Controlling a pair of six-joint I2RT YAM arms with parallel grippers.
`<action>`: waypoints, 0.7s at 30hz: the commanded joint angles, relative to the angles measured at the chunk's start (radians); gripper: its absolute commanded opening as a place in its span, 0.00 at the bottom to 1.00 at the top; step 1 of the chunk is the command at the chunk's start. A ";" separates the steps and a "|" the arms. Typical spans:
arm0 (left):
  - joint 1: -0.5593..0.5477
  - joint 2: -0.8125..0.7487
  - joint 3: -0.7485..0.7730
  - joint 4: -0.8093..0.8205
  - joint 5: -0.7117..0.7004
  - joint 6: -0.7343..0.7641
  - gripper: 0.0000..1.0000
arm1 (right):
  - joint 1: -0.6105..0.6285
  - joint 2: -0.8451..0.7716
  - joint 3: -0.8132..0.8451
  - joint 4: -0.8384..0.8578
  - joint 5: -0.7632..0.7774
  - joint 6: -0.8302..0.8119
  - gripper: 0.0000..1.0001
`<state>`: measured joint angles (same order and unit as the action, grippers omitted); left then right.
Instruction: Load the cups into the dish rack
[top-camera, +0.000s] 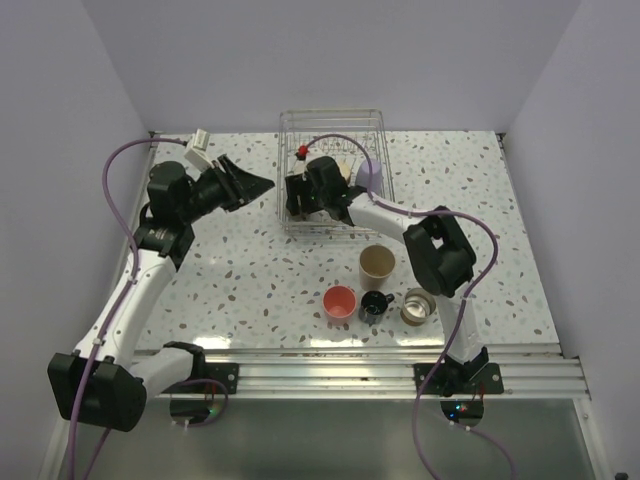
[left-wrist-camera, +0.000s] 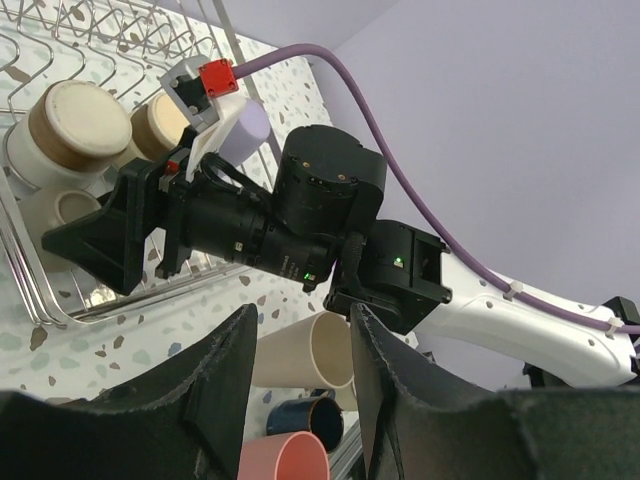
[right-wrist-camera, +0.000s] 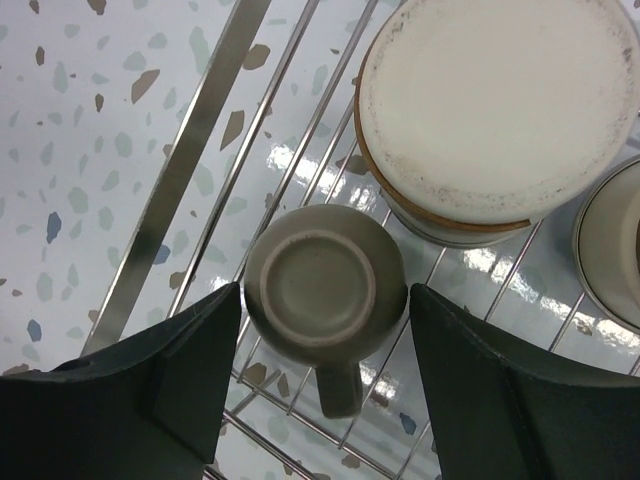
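Observation:
The dish rack (top-camera: 331, 122) stands at the back centre. My right gripper (top-camera: 297, 196) reaches down into its near left part. In the right wrist view its fingers (right-wrist-camera: 190, 350) stand open on either side of a small grey-beige handled cup (right-wrist-camera: 312, 286), which rests upside down on the wires (right-wrist-camera: 205, 130). A bigger upturned cup (right-wrist-camera: 495, 105) sits beside it, and a lavender cup (top-camera: 368, 175) is at the rack's right. On the table stand a tan cup (top-camera: 377, 265), a coral-pink cup (top-camera: 340, 302), a black mug (top-camera: 374, 305) and a metal cup (top-camera: 418, 306). My left gripper (top-camera: 258, 185) hovers left of the rack, open and empty.
The left wrist view looks past its own fingers (left-wrist-camera: 215, 385) at the right arm's wrist (left-wrist-camera: 325, 190), the rack's edge (left-wrist-camera: 60, 305), the tan cup (left-wrist-camera: 315, 355) and the black mug (left-wrist-camera: 305, 425). White walls close in the speckled table (top-camera: 240, 280). A metal rail (top-camera: 350, 375) runs along the near edge.

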<state>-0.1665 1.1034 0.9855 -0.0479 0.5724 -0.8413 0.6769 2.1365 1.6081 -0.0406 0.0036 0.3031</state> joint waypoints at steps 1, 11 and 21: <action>0.009 -0.037 0.024 -0.004 0.015 0.033 0.46 | 0.010 -0.038 -0.013 -0.015 0.007 -0.010 0.72; 0.010 -0.077 0.050 -0.059 -0.003 0.051 0.46 | 0.019 -0.140 -0.023 -0.031 0.027 -0.022 0.83; 0.004 -0.077 0.212 -0.496 -0.140 0.390 0.47 | 0.019 -0.430 -0.080 -0.145 0.159 -0.074 0.99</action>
<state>-0.1638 1.0443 1.1374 -0.3496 0.4965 -0.6201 0.6930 1.8671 1.5383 -0.1364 0.0723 0.2672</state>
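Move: The upturned gray cup stands in the rack's front left corner between the right fingers, its middle about 2 cm below the hand point and 1 cm to its left. From that hand a brown-banded cup is roughly 7 cm straight ahead, a second banded cup 7 cm ahead and 8 cm right, and the purple cup 6 cm ahead and 16 cm right. From the left hand the gray cup lies some 13 cm ahead, 7 cm right and 24 cm below. The right fingers open, freeing the gray cup, then the hand climbs about 10 cm; the left hand backs off slightly. ##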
